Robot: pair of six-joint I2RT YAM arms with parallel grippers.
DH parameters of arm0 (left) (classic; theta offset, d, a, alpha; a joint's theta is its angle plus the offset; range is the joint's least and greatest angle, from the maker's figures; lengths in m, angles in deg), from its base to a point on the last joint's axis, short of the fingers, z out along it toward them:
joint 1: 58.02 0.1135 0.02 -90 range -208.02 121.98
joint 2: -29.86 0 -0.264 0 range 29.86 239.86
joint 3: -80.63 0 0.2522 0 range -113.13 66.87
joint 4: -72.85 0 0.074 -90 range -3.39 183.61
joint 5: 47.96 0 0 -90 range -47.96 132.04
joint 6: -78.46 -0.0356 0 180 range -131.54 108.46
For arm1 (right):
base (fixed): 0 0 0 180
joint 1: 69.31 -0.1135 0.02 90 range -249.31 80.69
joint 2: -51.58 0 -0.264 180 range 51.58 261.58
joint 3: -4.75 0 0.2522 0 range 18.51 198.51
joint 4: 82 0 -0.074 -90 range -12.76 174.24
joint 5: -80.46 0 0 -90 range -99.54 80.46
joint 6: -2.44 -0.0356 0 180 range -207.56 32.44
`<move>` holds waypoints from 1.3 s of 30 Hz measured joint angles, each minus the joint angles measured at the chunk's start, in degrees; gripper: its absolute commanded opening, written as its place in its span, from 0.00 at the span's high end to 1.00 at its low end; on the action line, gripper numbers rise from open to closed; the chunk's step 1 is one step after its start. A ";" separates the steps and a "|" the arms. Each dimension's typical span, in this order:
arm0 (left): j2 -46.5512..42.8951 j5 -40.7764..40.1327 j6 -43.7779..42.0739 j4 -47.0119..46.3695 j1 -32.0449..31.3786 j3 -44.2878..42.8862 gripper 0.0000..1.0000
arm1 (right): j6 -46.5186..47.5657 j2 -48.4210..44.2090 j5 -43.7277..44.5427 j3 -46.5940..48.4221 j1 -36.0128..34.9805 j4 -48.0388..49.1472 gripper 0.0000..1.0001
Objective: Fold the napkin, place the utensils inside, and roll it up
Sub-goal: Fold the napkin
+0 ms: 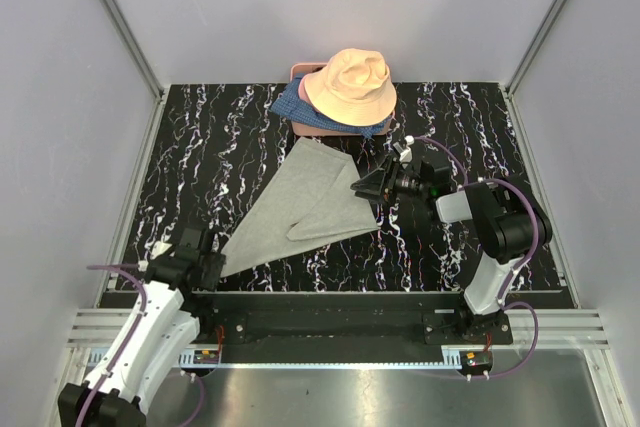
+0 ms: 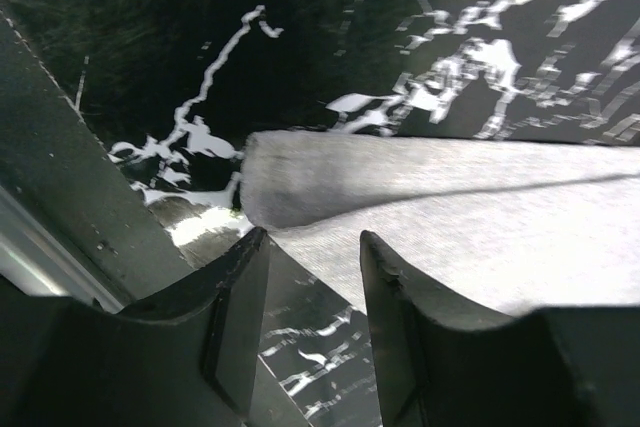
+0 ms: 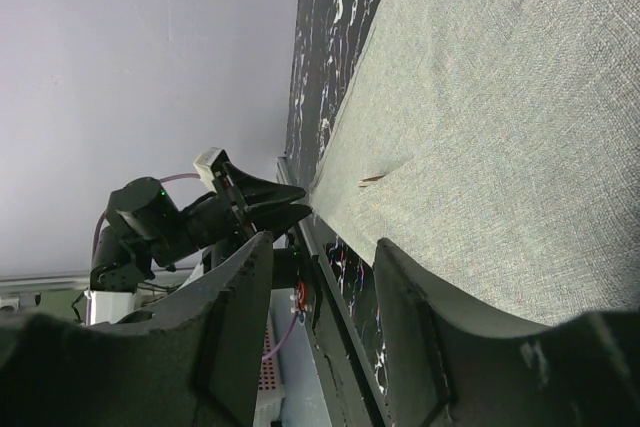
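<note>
The light-grey napkin (image 1: 300,202) lies folded over into a long pointed shape on the black marbled table (image 1: 200,147). My left gripper (image 1: 213,262) sits low at its near-left tip. In the left wrist view the jaws (image 2: 312,237) stand open, and the napkin's rounded corner (image 2: 450,217) lies just ahead of the fingertips with nothing between them. My right gripper (image 1: 362,187) is at the napkin's right corner, open (image 3: 325,242), with the cloth (image 3: 480,97) beside one finger and not gripped. A thin brownish sliver (image 3: 385,172) shows at a crease. The utensils are out of view.
A peach bucket hat (image 1: 350,85) rests on blue patterned fabric (image 1: 290,102) at the back middle of the table. Grey walls enclose the left, back and right sides. A metal rail (image 1: 330,297) runs along the near edge by the arm bases.
</note>
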 measured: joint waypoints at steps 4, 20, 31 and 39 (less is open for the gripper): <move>0.35 0.20 0.24 -0.81 0.00 1.27 0.56 | 0.15 -0.31 0.02 0.00 0.02 -0.33 0.47; 0.26 0.39 0.74 -2.27 0.00 2.56 0.71 | 0.70 -2.47 0.13 -0.09 0.04 -1.53 0.47; -1.22 0.33 -0.57 -3.85 0.00 4.11 1.00 | 1.11 -2.91 0.11 -0.50 0.11 -1.95 0.46; -1.16 -0.28 -9.79 -9.14 0.00 4.28 1.00 | 1.97 -5.27 0.11 -0.59 0.35 -3.30 0.47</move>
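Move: The napkin's near-left corner lies almost under the left hand's open fingertips, level with them ahead, about 1 cm to the left and 2 cm down. The tip of the folded-over flap is about 8 cm ahead of that hand and 17 cm to its right, at napkin height. The table's front edge runs straight behind, some 5 cm back. From the right hand, the corner is about 19 cm back, 32 cm left and 10 cm below. The left fingertips pinch the napkin's near-left corner: the hand sinks about 1.5 cm onto it, pointing steeply down, and the half-open fingers close fully. Keeping the pinch, it then starts forward with the cloth, about 1.5 cm, rising slightly and turning some 10 degrees clockwise. The right hand, empty and still half open, rises about 2 cm above the folded napkin. ##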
